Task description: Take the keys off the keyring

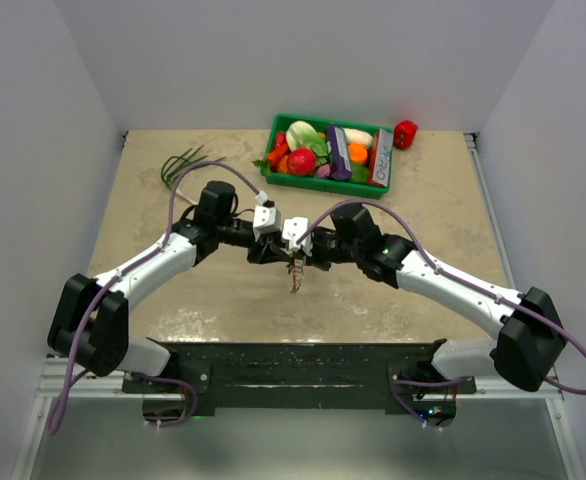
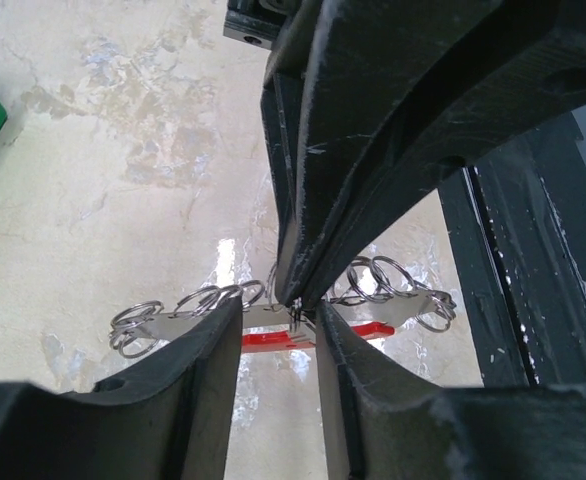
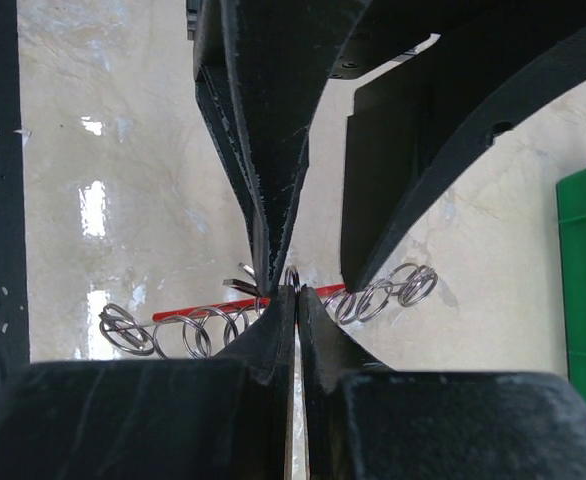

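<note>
The bunch [image 1: 295,276] hangs below the two grippers at mid-table. It has several small silvery rings [image 2: 373,280], flat silvery key blades [image 2: 178,325] and a red tag [image 2: 273,338]. My right gripper [image 3: 295,296] is shut, pinching a thin silvery keyring [image 3: 291,274] at its tips; it enters the left wrist view from above as closed dark fingers [image 2: 303,230]. My left gripper [image 2: 278,325] is open, its fingers either side of that pinch point. From above the left gripper [image 1: 285,256] and the right gripper [image 1: 301,258] meet tip to tip. No black-headed key shows.
A green crate [image 1: 278,180] of toy vegetables stands at the back centre-right, with a red pepper [image 1: 405,133] beside it. Green stalks [image 1: 180,165] lie at the back left. A black rail [image 1: 293,360] runs along the near edge.
</note>
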### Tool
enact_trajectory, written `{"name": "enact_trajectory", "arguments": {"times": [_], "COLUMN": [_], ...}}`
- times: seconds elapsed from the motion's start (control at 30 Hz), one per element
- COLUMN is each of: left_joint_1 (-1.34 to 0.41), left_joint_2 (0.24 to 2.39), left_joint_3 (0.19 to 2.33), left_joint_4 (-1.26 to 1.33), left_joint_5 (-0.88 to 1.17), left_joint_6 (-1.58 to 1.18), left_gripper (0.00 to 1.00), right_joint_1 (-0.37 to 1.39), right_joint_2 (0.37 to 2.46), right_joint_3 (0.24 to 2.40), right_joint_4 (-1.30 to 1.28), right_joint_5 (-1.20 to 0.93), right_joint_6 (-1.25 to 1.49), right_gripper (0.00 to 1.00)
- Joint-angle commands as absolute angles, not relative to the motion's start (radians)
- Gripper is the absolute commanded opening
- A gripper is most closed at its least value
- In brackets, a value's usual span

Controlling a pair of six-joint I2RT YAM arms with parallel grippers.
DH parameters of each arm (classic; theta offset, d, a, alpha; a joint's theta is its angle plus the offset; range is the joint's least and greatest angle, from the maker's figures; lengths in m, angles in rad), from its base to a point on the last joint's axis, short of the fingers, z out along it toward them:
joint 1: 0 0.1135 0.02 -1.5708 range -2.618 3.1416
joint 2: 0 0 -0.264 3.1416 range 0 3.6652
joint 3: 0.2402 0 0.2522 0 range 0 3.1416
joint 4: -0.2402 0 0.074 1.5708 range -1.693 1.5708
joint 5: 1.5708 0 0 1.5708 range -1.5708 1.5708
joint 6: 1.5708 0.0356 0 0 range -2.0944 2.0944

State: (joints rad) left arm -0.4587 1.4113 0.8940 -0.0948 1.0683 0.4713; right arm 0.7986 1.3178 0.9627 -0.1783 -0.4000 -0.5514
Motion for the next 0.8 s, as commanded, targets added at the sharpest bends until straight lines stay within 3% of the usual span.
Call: {"name": "enact_trajectory", "arguments": {"times": [0.0, 0.13, 0.27, 0.53, 0.6, 0.63, 0.77], "left_joint_1": [-0.462, -0.462, -0.462, -0.462, -0.462, -0.462, -0.459], "left_joint_2": [1.408, 1.413, 1.416, 1.430, 1.428, 1.427, 1.421], "left_joint_3": [0.927, 0.923, 0.919, 0.908, 0.905, 0.900, 0.897], "left_joint_4": [-0.083, -0.081, -0.069, -0.040, -0.028, -0.019, -0.015], "left_joint_5": [1.083, 1.077, 1.080, 1.098, 1.104, 1.106, 1.130], "left_joint_6": [0.492, 0.492, 0.486, 0.462, 0.454, 0.448, 0.445], "left_gripper": [0.33, 0.10, 0.01, 0.00, 0.00, 0.00, 0.00], "right_joint_1": [0.805, 0.805, 0.807, 0.810, 0.810, 0.808, 0.776], "right_joint_2": [1.310, 1.308, 1.307, 1.302, 1.293, 1.287, 1.249], "right_joint_3": [0.986, 0.983, 0.986, 0.988, 0.992, 1.000, 1.012], "right_joint_4": [-0.163, -0.163, -0.166, -0.164, -0.167, -0.172, -0.172], "right_joint_5": [-0.383, -0.382, -0.394, -0.400, -0.400, -0.411, -0.439], "right_joint_6": [-0.561, -0.566, -0.565, -0.565, -0.558, -0.554, -0.517], "right_gripper": [0.00, 0.00, 0.00, 0.00, 0.14, 0.28, 0.47]}}
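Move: The key ring to be gripped is already held in the right fingertips, right at their tips. From the left hand it stands about 1 cm to the right, level, in the open finger gap. The grey plate with its red strip and row of rings hangs lengthwise forward and back, its middle some 3 cm below the left hand. The loose-hanging keys are roughly 2 cm back of that hand and 2 cm below. The left fingers, poised around the right fingertips, close and pinch the ring while the right hand keeps its shut grip. Only then do the right fingers open to nearly half and let go, the ring still standing in their gap. Both hands stay in place, drifting about half a centimetre at most, with hardly any turn. ##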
